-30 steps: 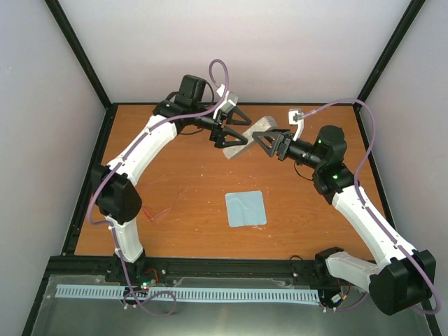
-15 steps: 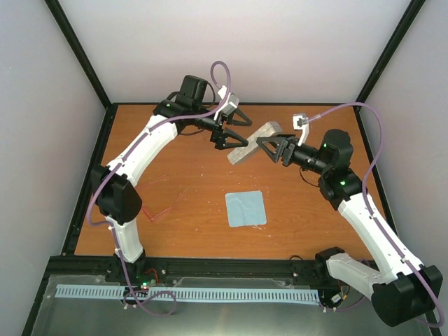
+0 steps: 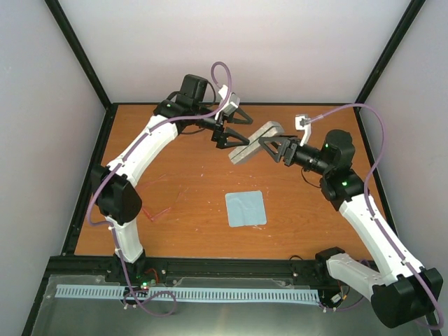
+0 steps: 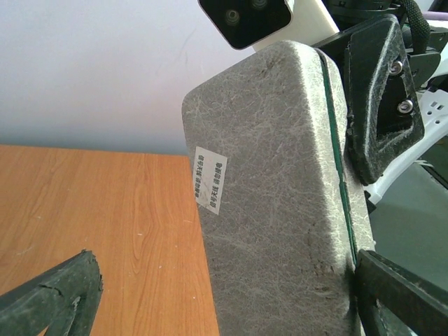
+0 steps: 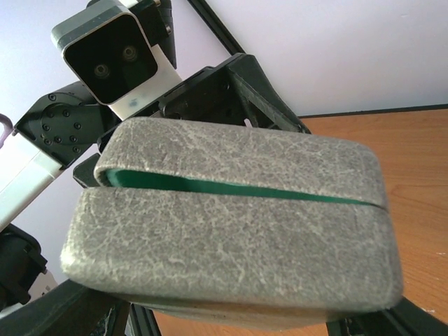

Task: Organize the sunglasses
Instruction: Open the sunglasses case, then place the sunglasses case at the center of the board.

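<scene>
The grey oblong case hangs tilted above the back of the table, its lid almost closed with a green slit showing. My right gripper is shut on its right end; in the right wrist view the case fills the frame. My left gripper stands open at the case's left end. In the left wrist view the case lies between the wide jaws, with the left finger well apart from it. The sunglasses, thin and red-pink, lie on the table at the left.
A light blue square cloth lies flat on the wooden table in front of the case. Black frame posts and white walls close in the table's back and sides.
The right arm has carried the case a little to the right and tilted it more. The left gripper has stayed nearly in place, still open.
</scene>
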{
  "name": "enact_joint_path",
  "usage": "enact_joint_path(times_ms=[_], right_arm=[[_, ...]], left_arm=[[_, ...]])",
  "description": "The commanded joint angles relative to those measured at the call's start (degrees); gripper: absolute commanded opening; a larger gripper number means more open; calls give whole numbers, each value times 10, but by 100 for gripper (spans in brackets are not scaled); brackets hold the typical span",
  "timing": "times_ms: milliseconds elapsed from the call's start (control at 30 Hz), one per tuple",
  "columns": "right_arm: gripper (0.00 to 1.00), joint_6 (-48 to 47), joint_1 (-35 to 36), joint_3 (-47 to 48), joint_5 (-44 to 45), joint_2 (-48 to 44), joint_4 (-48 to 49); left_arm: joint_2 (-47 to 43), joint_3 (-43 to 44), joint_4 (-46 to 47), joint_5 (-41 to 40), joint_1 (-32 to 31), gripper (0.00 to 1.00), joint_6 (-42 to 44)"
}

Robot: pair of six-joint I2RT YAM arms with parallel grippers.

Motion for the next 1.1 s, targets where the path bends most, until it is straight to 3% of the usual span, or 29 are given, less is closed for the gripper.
enact_joint_path(times_ms=[0,300,567,700,800,867,967,1000,1067], right_arm=[[3,29,10,8,-87,-48,53],[3,61,10,4,-87,-83,75],[3,53,10,6,-78,-88,50],[3,24,10,-10,-26,-102,33],[3,40,9,-42,-25,-98,78],[3,64,9,-69,-32,-88,132],[3,96,9,-105,-34,-67,221],[3,106,9,-113,-36,-53,249],[3,125,9,-123,-43,-27,301]], left_arm=[[17,2,54,-99,7,96,27],[66,28,67,-147,7,94,53],[119,100,52,-176,8,94,53],[111,137,82,-176,51,96,-17],[95,149,125,-109,118,95,-106],[88,154,145,-32,164,87,-166],[75,148,137,64,199,49,-201],[69,147,102,85,200,43,-165],[56,130,13,115,199,40,-70]])
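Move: The sunglasses case is in the right hand's fingers, its middle some 3 cm to their left and 2 cm farther out, at about their height. From the left hand the case middle lies about 4 cm to the right and 2 cm back, level with it. Far below the left hand, some 34 cm, lie the blue cloth, about 12 cm back and 1 cm right, and the red sunglasses, about 9 cm back and 30 cm left. Forward goes the left hand, its rear fingertip already at the case's seam, levering the lid open as it speeds up and dips about 7 cm; the right hand keeps hold of the lower shell, drawing back 5 cm and rising 4 before mostly returning. The left hand then comes away from the case, swinging up and left, turning some 25 degrees counter-clockwise and half closing its empty fingers. ##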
